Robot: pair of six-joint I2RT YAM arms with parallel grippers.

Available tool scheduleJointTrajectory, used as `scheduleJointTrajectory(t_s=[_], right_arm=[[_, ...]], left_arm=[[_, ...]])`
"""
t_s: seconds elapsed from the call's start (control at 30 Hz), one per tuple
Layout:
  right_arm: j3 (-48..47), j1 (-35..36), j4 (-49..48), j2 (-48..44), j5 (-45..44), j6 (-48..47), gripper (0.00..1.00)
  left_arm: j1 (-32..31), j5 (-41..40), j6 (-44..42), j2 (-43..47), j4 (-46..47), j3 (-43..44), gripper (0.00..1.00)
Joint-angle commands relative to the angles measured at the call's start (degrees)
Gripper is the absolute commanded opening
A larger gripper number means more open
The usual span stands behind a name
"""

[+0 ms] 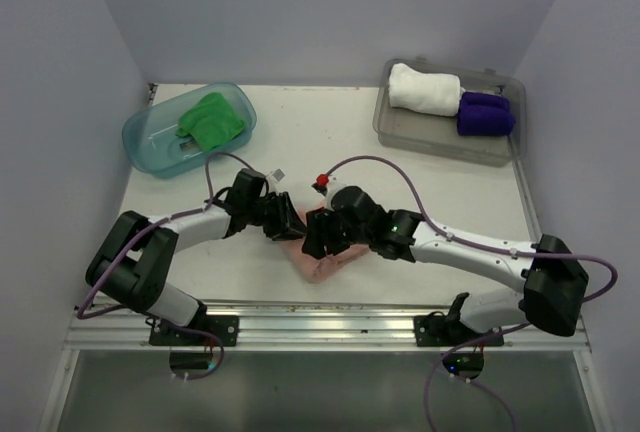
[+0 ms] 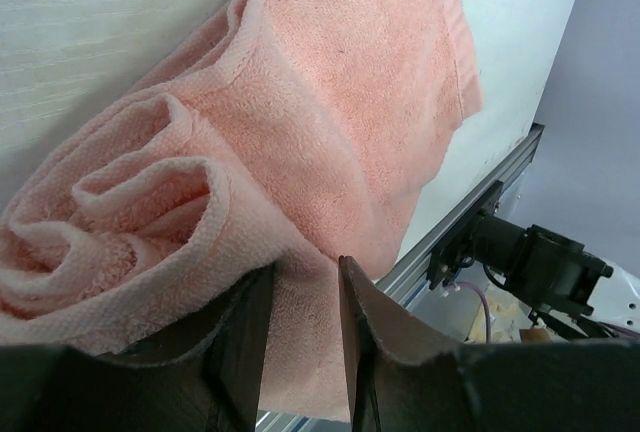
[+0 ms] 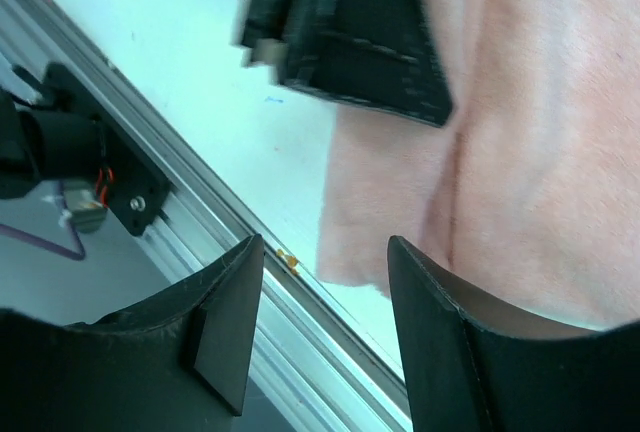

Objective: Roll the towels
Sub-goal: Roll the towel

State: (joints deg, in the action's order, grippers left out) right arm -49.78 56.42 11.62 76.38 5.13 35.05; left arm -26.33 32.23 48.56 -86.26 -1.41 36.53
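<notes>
A salmon pink towel point(image 1: 326, 263) lies near the table's front edge, one end curled into a loose roll point(image 2: 150, 202). My left gripper point(image 1: 284, 222) is part open around a fold of this towel point(image 2: 330, 102), and the cloth fills the gap between its fingers point(image 2: 305, 274). My right gripper point(image 1: 318, 242) hovers open over the towel's near corner point(image 3: 540, 152) with nothing between its fingers point(image 3: 325, 252). The left gripper's dark body point(image 3: 350, 42) shows in the right wrist view. A green towel point(image 1: 212, 120) sits bunched in the teal tub point(image 1: 150, 148). White point(image 1: 424, 89) and dark purple point(image 1: 485, 112) rolled towels lie in the clear grey tray point(image 1: 445, 148).
The aluminium rail point(image 3: 200, 202) along the table's front edge runs just below the pink towel. The tub stands at the back left and the tray at the back right. Walls close in both sides and the back.
</notes>
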Motion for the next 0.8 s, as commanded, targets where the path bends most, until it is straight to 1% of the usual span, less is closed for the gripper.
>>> scheduleJointTrajectory(t_s=[0.0, 0.17, 0.37, 0.5, 0.63, 0.77], right_arm=[[-6.9, 6.57, 9.21, 2.88, -10.83, -8.49, 0.56], [-11.48, 8.61, 6.58, 9.39, -6.46, -10.44, 0.56], [-13.5, 8.7, 5.79, 16.07, -6.0, -11.41, 0.57], [-13.24, 8.79, 7.8, 19.5, -11.87, -10.27, 0.57], [-10.08, 8.88, 8.16, 20.39, -18.02, -9.3, 0.59], [-9.02, 10.02, 9.65, 20.39, -24.27, -9.12, 0.61]], left_arm=[[-0.57, -3.93, -1.53, -3.56, -3.87, -2.78, 0.38], [-0.48, -3.75, -1.01, -3.48, -3.07, -3.57, 0.38], [-0.57, -4.01, -1.27, -2.95, -3.77, -3.4, 0.38], [-0.57, -4.37, -1.27, -2.86, -4.21, -3.31, 0.38], [-0.48, -4.45, -1.27, -2.78, -4.3, -2.96, 0.38], [-0.48, -4.89, -1.62, -2.69, -5.44, -2.26, 0.38]])
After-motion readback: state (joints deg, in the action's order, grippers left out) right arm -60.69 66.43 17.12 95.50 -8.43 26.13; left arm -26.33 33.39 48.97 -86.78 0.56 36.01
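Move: The near, left-hand stretch of the peach towel's roll lies about 4 cm left of the right hand, 2 cm back and some 9 cm below. The loose, unrolled part of the towel spreads about 9 cm to the right and 3 cm ahead of the right hand, some 11 cm down. From the left hand, whose fingers are already on the roll, that near stretch is about 5 cm back, 1 cm right and 1 cm lower. Leftward first, the open right hand swings some 4 cm over the towel, then sinks about 7 cm below where it began, beside the left gripper, its fingers tipping roughly 20 degrees more steeply down. They stay well open, one outside the roll's left edge, the other on the roll. The left hand keeps still on the roll. ##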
